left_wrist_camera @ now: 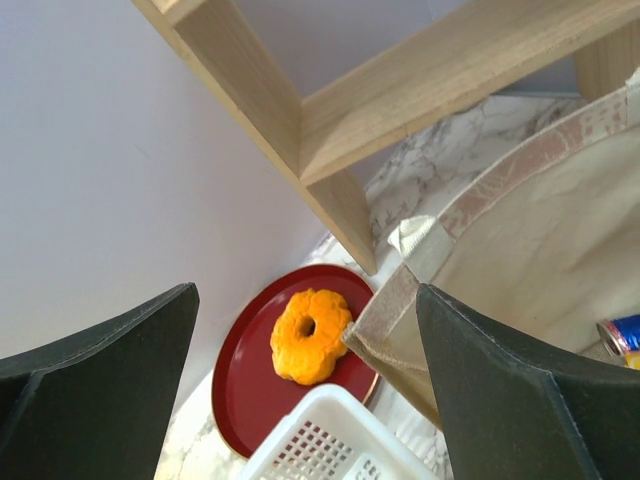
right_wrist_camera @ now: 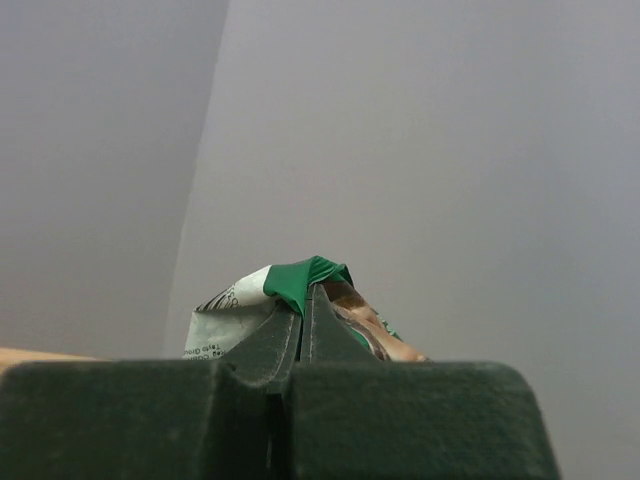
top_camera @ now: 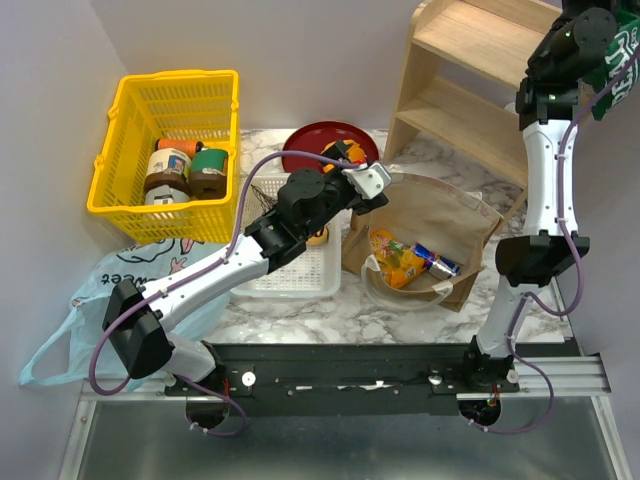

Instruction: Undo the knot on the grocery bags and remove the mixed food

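Observation:
The brown paper bag [top_camera: 440, 215] stands open right of centre, with a yellow-orange snack packet [top_camera: 395, 258] and a small blue can [top_camera: 437, 263] inside. My left gripper [top_camera: 352, 160] hovers open and empty over the red plate [left_wrist_camera: 245, 400], where an orange-glazed doughnut [left_wrist_camera: 310, 335] lies well below its wide-spread fingers [left_wrist_camera: 520, 400]. The paper bag's rim [left_wrist_camera: 400, 300] sits by the right finger. My right gripper [top_camera: 605, 45] is raised high at the far right, shut on the top edge of a green crisp bag [right_wrist_camera: 300, 280]. The light-blue plastic bag [top_camera: 110, 290] lies slack at the near left.
A yellow basket [top_camera: 110, 160] with labelled jars stands at the back left. A white slotted basket [top_camera: 290, 270] sits under my left arm, with something orange in it. A wooden shelf unit [top_camera: 470, 70] fills the back right, its legs close to the plate and paper bag.

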Controlling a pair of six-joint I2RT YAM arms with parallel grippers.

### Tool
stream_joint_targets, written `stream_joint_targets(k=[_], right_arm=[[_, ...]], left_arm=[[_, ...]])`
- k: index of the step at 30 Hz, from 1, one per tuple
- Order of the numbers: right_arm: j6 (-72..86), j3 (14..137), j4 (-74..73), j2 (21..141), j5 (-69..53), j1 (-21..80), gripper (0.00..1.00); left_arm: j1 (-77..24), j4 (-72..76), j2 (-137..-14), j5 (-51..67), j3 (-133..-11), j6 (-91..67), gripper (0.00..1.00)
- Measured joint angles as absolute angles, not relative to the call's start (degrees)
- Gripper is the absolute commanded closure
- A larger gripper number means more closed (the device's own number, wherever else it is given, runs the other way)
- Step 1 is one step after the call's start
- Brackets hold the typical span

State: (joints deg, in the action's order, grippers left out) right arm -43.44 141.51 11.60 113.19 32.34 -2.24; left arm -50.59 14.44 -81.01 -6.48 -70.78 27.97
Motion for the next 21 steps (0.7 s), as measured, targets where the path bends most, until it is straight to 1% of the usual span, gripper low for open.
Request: stream_joint_targets(k=[7, 8, 9, 12, 13, 15, 16, 18, 19, 21], right_arm=[[-41.45, 143.79, 10.79, 116.05, 29.5, -1.63, 1.0], [-41.56, 144.81, 11.4, 116.71, 28.86, -1.58, 0.99], [-41.69, 145.38, 12.08, 117.23, 28.51, -1.56, 0.96], [-42.52, 146.85, 14.94, 119.74, 27.68, -1.54, 0.77], [-42.74, 147.17, 15.53, 120.75, 27.33, -1.45, 0.62], [-42.74, 147.17, 16.25, 122.45, 26.26, -1.17, 0.48], [-42.81, 147.17, 16.51, 123.26, 25.54, -1.1, 0.36], [-43.51, 147.11, 17.1, 124.77, 24.34, -0.64, 0.29], [-43.81, 146.98, 17.43, 125.23, 24.23, -0.34, 0.24], [-43.99, 146.26, 17.56, 125.49, 24.18, 0.49, 0.17]], left_arm=[[-50.3, 10.76, -81.01, -6.96, -70.78, 26.46, 0.01], [-50.3, 10.07, -81.01, -6.96, -70.78, 26.13, 0.01], [-50.3, 9.63, -81.01, -6.94, -70.78, 25.91, 0.01], [-50.19, 7.97, -81.01, -6.92, -70.81, 24.86, 0.01], [-50.19, 7.22, -81.01, -6.92, -70.81, 24.47, 0.01], [-50.19, 6.48, -81.01, -6.9, -70.85, 23.94, 0.01], [-50.19, 5.8, -81.01, -6.87, -71.0, 23.77, 0.01], [-50.19, 4.6, -81.06, -6.85, -71.59, 23.46, 0.01], [-50.19, 4.43, -81.06, -6.85, -71.75, 23.27, 0.01], [-50.19, 4.19, -81.06, -6.85, -71.88, 23.05, 0.01]])
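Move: The right hand holds the green snack bag by its edge; the upper shelf's right end, its goal, lies about 10 cm ahead, 6 cm left and roughly 12 cm below. The open paper bag is about 20 cm back, 30 cm left and 55 cm below. From the left hand, that shelf end is some 23 cm ahead, 38 cm right and 12 cm higher. Right hand carries the snack bag forward 9 cm, down and left towards the shelf, fingers opening; left dips 4 cm. ##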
